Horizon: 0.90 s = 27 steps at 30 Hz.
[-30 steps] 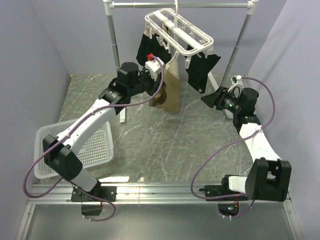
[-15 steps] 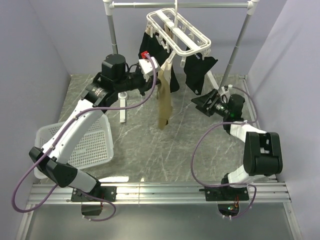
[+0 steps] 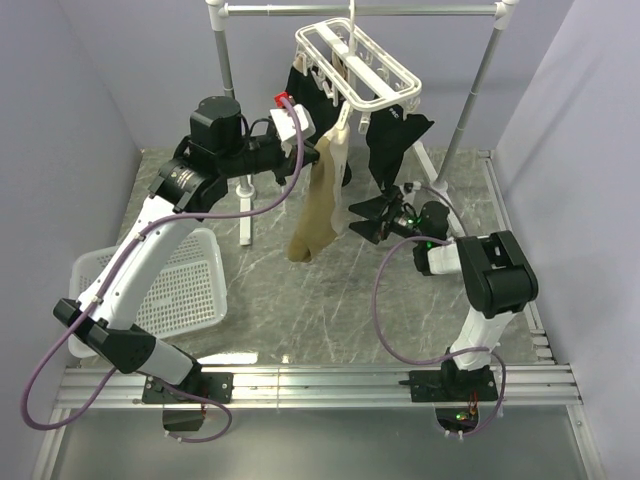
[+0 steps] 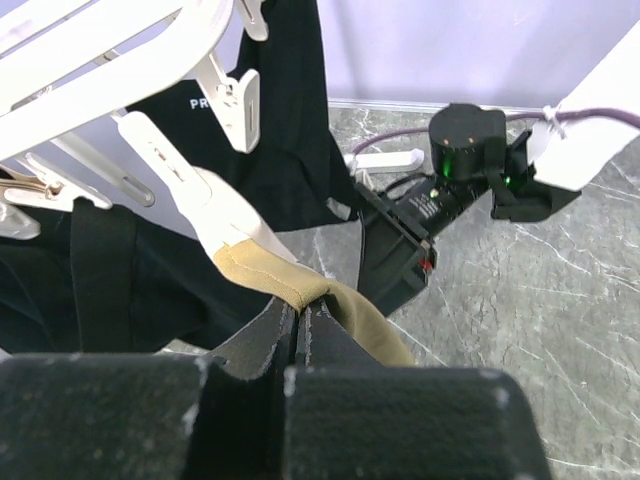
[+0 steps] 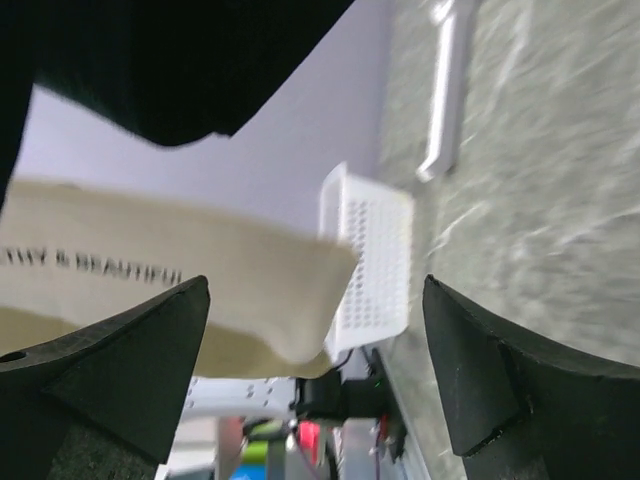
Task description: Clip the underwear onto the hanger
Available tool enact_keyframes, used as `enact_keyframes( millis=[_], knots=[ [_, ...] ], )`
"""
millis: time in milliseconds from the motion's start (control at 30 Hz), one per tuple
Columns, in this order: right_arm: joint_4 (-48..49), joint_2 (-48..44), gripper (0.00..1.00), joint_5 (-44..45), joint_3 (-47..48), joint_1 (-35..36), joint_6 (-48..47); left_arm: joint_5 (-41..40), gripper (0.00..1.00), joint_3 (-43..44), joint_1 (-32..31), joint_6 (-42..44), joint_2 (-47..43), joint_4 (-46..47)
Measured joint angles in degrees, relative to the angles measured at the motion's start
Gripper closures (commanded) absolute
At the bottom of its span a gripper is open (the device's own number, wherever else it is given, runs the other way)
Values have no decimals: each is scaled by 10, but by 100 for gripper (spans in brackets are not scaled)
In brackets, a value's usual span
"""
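Observation:
The tan underwear point(image 3: 318, 205) hangs from the white hanger point(image 3: 358, 62), its top edge pinched by one white clip point(image 4: 232, 232). My left gripper point(image 3: 319, 148) is shut on the folded upper edge of the underwear point(image 4: 262, 272), just below that clip; its jaws point(image 4: 300, 310) meet on the cloth. My right gripper point(image 3: 366, 219) stands open to the right of the hanging cloth, holding nothing. In the right wrist view the lighter waistband point(image 5: 170, 265) with dark lettering lies ahead of the wide-apart fingers point(image 5: 120, 360), toward the left one.
Black garments point(image 3: 396, 142) hang from other clips of the hanger, one point(image 3: 305, 92) behind the underwear. The grey-white pole rack point(image 3: 360, 10) carries the hanger. A white basket point(image 3: 175, 290) lies at the left. The right arm's wrist point(image 4: 462, 150) is far below the hanger.
The right gripper has swung left to the underwear and opened wider. The left arm rose and drew back left, still gripping. The underwear's lower end swung left.

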Motion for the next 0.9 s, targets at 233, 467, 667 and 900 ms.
enact_keyframes(
  millis=[233,467,667,900],
  knots=[
    [93,52,20,-13,7,25,81,0,100,1,0,-2,3,0],
    [106,110,41,-12,24,33,141,0,100,1,0,-10,4,0],
    [112,115,61,-8,26,38,176,-2,100,2,0,-13,9,0],
    [112,83,100,-10,24,30,196,-14,100,-12,2,-22,8,16]
  ],
)
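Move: The open right fingers point left and slightly forward at the hanging lower end of the underwear's waistband, about 3 cm to this hand's left, roughly 1 cm ahead and at its height. The clip holding the waistband's upper end is some 28 cm above and 5 cm left of the hand, about level forward. A black garment hangs about 10 cm ahead, 6 cm right and 18 cm up. From the left hand, the waistband's lower end is roughly 5 cm ahead, 5 cm right and 27 cm down. Ease the right gripper about 3 cm left onto the waistband's free lower end, dipping some 2 cm on the way and tilting the wrist roughly 15 degrees, then shut the wide-open fingers fully to pinch the end while rising back to the starting height. Keep the left gripper shut on the underwear just beside the hanger's clip. ##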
